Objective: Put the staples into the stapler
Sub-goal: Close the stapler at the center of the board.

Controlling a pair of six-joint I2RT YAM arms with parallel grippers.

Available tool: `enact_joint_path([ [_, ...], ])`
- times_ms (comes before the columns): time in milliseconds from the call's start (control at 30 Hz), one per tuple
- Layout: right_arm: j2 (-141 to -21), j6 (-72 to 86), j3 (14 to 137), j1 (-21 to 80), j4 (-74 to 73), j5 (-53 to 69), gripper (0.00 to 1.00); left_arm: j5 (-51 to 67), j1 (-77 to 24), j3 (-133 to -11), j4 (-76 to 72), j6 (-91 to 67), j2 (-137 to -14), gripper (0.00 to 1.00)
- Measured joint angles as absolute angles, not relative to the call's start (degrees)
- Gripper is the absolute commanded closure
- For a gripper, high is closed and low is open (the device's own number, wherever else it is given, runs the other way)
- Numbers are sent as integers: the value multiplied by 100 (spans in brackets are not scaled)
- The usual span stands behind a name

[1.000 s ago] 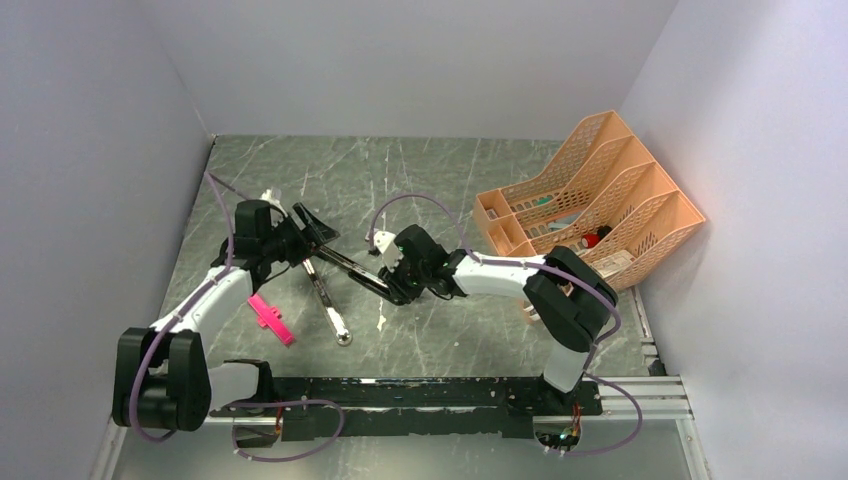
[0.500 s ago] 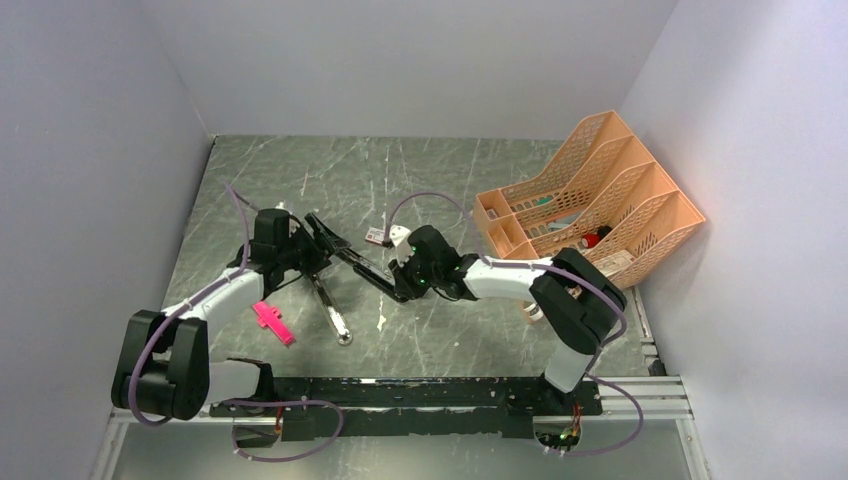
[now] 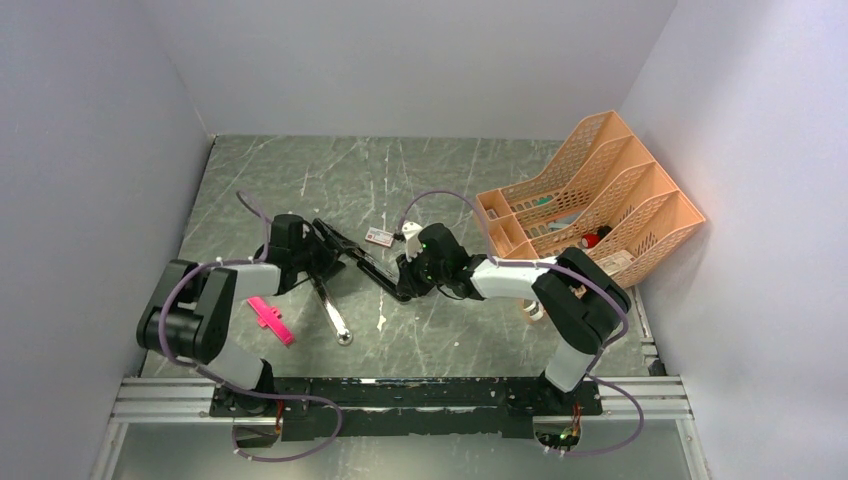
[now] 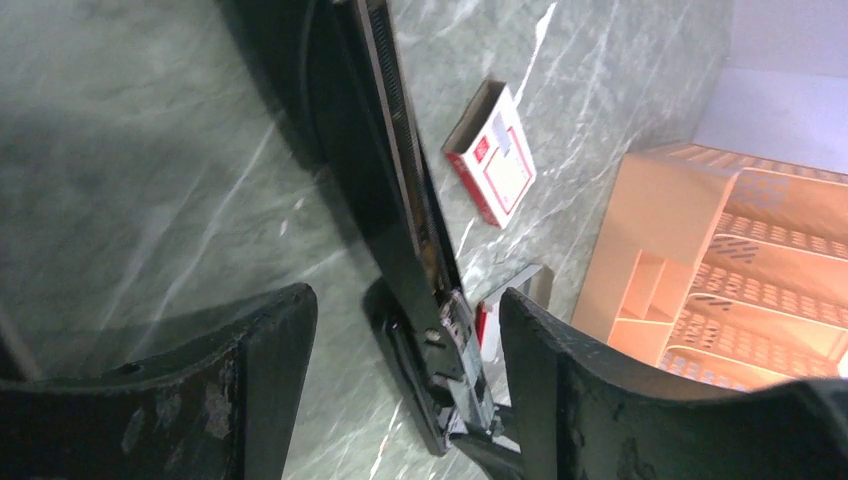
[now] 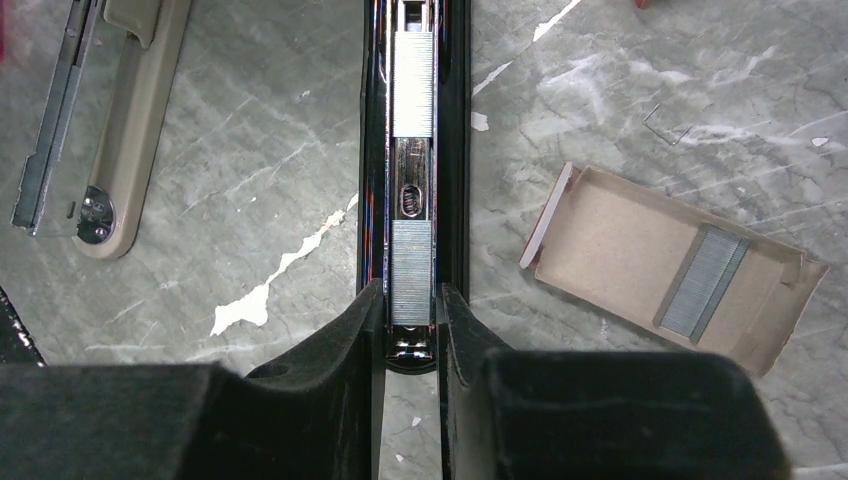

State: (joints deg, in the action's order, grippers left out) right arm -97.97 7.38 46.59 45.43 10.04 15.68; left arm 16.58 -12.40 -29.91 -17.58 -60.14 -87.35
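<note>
The black stapler [image 3: 352, 258] lies opened out on the table between my two arms. Its chrome rail [image 5: 411, 195] faces up with two silvery staples strips [image 5: 412, 85] in it. My right gripper [image 5: 411, 300] is shut on the near end of the stapler, one finger pressed on each side of the rail. My left gripper [image 4: 405, 300] is open astride the stapler's black arm [image 4: 385, 180], with gaps on both sides. The open staple box [image 5: 640, 255] lies right of the stapler with another strip [image 5: 703, 280] in it.
A silver-grey stapler [image 3: 328, 305] lies opened near the front, and a pink cross-shaped piece [image 3: 271, 320] is left of it. An orange file organizer [image 3: 590, 205] stands at the right wall. The red-and-white box sleeve [image 4: 497, 155] lies beyond the black stapler.
My left arm has swung in to the right, bringing its gripper around the stapler's arm. My right gripper has narrowed onto the stapler's end and turned, uncovering the small box.
</note>
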Motion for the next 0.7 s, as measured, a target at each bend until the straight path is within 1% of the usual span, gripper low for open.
enact_joint_path([
  [67, -9797, 749, 4659, 4543, 1004, 1568, 100, 1715, -1262, -2987, -2126, -6141, -8947, 32],
  [133, -9797, 749, 4657, 4545, 1002, 1568, 100, 1737, -1271, -2987, -2453, -6233, -9133, 38],
  [267, -9797, 729, 4657, 4545, 1000, 1568, 100, 1767, -1275, -2989, -3048, -6307, -9504, 57],
  [433, -9797, 729, 4659, 4543, 991, 1553, 100, 1828, -1286, -2993, -3614, -6073, -9874, 68],
  [533, -9797, 705, 4659, 4545, 989, 1535, 100, 1839, -1334, -2993, -3918, -5688, -9894, 72],
  [700, -9797, 602, 4659, 4545, 991, 1503, 100, 1638, -1584, -3004, -4066, -4827, -9657, 73],
])
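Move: The stapler's raised top lies about 3 cm ahead of the left hand, 1 cm to its right and roughly 1 cm below. From the same hand, the staple box is some 5 cm ahead and 7 cm right, and the cream stapler about 9 cm back and 3 cm left. The right hand already grips the stapler's near end; the raised top lies about 9 cm ahead of it and 12 cm left. The left hand goes about 4 cm forward and 3 cm right, closing on the stapler's top, tilting up 20 degrees. ##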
